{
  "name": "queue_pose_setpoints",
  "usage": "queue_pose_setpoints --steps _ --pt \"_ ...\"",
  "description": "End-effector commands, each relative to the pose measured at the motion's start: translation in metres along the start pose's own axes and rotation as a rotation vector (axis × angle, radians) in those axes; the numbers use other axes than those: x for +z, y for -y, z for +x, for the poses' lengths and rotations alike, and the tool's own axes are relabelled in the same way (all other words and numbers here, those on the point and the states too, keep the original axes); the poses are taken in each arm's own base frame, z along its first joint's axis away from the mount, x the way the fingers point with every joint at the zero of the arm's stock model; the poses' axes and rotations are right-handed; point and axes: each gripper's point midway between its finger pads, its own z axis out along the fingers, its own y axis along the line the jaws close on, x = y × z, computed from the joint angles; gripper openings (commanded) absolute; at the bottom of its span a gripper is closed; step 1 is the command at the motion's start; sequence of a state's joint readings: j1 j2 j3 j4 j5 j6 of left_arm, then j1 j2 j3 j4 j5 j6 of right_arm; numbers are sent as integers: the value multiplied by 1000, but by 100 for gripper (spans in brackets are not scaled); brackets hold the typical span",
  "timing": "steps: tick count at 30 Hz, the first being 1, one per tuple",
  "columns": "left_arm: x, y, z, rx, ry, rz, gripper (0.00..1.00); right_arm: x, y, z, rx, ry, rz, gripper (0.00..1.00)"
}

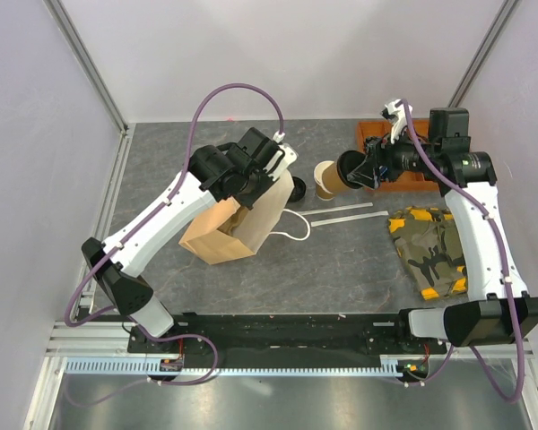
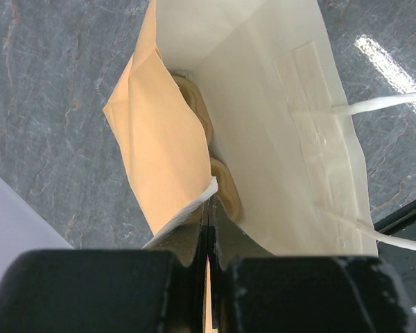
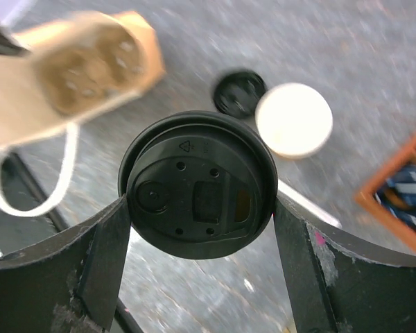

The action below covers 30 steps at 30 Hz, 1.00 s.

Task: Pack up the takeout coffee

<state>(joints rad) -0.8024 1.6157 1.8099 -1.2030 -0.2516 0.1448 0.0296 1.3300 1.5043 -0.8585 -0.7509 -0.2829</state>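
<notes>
My right gripper (image 3: 201, 205) is shut on a takeout cup capped with a black lid (image 3: 197, 184) and holds it above the table; from above it hangs at centre right (image 1: 351, 169). Beside it an open kraft cup (image 1: 325, 180) with a white inside (image 3: 293, 119) stands on the table. A loose black lid (image 1: 299, 190) lies next to it, also in the right wrist view (image 3: 239, 94). My left gripper (image 2: 211, 202) is shut on the rim of the tan paper bag (image 2: 159, 146), holding its mouth open (image 1: 251, 193). The pulp carrier (image 2: 225, 184) sits inside the bag (image 3: 83, 66).
The bag's white handles (image 1: 291, 224) trail on the table toward the cups. Two white strips (image 1: 341, 215) lie mid-table. A camouflage cloth (image 1: 430, 246) lies at the right. An orange tray (image 1: 383, 184) stands at the back right behind the right gripper.
</notes>
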Motion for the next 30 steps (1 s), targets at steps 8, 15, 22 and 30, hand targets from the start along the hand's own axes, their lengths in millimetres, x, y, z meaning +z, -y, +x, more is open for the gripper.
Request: queue_pose_setpoints --steps 8,15,22,30 --pt "-8 -1 -21 -98 67 62 2 -6 -89 -45 -91 205 -232 38" --pt "-13 -4 -20 -154 83 107 2 16 -104 -62 -141 299 -281 33" --pt "-17 -9 -24 -178 102 117 2 40 -125 -53 -164 302 -342 31" --pt "-20 -9 -29 -209 131 150 2 71 -126 -39 -221 281 -337 31"
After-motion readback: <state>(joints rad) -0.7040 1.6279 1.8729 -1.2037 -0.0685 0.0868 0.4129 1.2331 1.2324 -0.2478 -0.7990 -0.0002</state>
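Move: The lidded cup is already gripped in the right hand, base pointing out to the left; the open mouth of the paper bag it is bound for lies about 27 cm left, 7 cm back and 8 cm below. The paper cups stand roughly 9 cm ahead and 5 cm left of this hand, the black lids some 10 cm ahead and 13 cm left, both far below. From the left hand, shut on the bag's rim, the mouth's middle is about 4 cm right, 3 cm back and just below. The lidded cup is carried left some 14 cm and back about 5 cm towards the bag's mouth, rising at first and then sinking a little, while the right wrist swings counter-clockwise and lifts the fingers almost level, base leading. The right fingers keep their grip; the left hand still pinches the bag's rim, edges up about 1 cm and rolls its left side down some 10 degrees. ##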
